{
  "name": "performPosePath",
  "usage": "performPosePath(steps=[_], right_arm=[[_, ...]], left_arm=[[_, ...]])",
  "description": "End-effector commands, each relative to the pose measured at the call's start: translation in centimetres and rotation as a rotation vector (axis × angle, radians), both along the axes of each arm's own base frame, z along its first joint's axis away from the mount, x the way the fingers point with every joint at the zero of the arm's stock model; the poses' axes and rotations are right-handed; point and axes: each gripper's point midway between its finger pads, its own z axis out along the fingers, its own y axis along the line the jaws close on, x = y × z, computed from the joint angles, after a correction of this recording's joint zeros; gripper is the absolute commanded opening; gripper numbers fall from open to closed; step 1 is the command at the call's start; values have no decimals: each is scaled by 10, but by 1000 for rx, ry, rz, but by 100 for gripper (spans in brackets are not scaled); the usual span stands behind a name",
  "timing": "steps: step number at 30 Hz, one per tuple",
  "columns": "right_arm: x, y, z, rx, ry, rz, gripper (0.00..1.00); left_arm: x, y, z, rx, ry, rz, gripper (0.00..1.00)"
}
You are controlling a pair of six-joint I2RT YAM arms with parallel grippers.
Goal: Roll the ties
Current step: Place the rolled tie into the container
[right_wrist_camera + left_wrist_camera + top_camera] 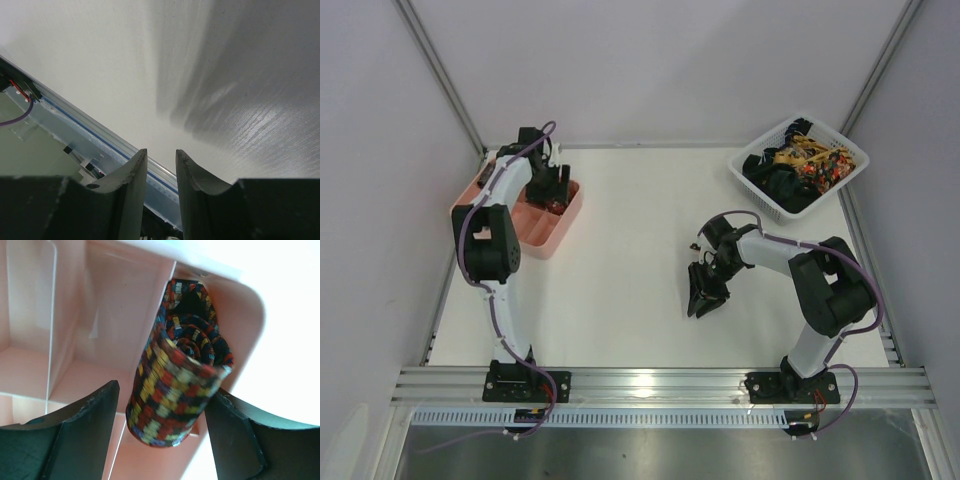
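A rolled tie (175,390) in a red, yellow and black check stands on end in the far right corner compartment of the pink tray (120,305). My left gripper (166,389) is open around it. Its right finger (235,430) touches the roll and its left finger (85,425) stands off with a gap. In the top view the left gripper (552,190) hangs over the tray (545,238), with a bit of red tie (556,207) showing under it. More ties (810,160) lie tangled in the white basket. My right gripper (700,300) is low over the bare table, slightly open and holding nothing (161,152).
The white lattice basket (752,190) stands at the back right corner. The pink tray sits at the left edge by the wall. A metal rail (660,385) runs along the near table edge, also seen past the right fingers (100,135).
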Motion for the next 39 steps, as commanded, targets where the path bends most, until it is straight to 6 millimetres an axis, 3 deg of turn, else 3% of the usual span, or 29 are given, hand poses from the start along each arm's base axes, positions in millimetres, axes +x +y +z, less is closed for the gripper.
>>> performPosePath(steps=[1,3,10,13,22,36,38,39], right_arm=[[8,8,5,30,-28,16,35],[7,9,5,32,-23,17,35],[8,9,5,28,-27,21,36],[8,9,3,28,-21,20,35],[9,12,3,31,-23,20,35],[25,13,17,23,-90,4,37],[32,10,22,21,-123,-17,38],[36,9,25,20,-137,-37,40]], left_arm=[[8,2,43,-11,-129,21,73],[10,1,35,-19,-116,17,74],[12,0,52,13,-167,19,75],[9,-4,47,-5,-130,9,75],[4,-13,60,-41,-159,12,76],[3,-19,108,-64,-311,97,77],[3,-27,133,-87,-410,99,77],[-5,-33,124,-117,-398,125,77]])
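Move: The rolled tie is already in the container's far right corner compartment, between and just under the left hand's open fingertips: about 1 cm ahead, level sideways, some 3 cm down. From that hand the container's middle is about 11 cm left, level ahead, 4 cm down, and another rolled tie about 19 cm left and 8 cm ahead. From the right hand the rolled tie lies roughly 29 cm ahead and 36 cm left, about level in height. Straight up out of the compartment goes the left hand, first by about 1 cm, then, after a near pause, faster to about 7.5 cm in all, easing about 2 cm right as it climbs away from the rolled tie. Its fingers stay open and tip some 15 degrees outward, to point more forward. The right hand, still empty, starts forward by about 1.5 cm near the end. ##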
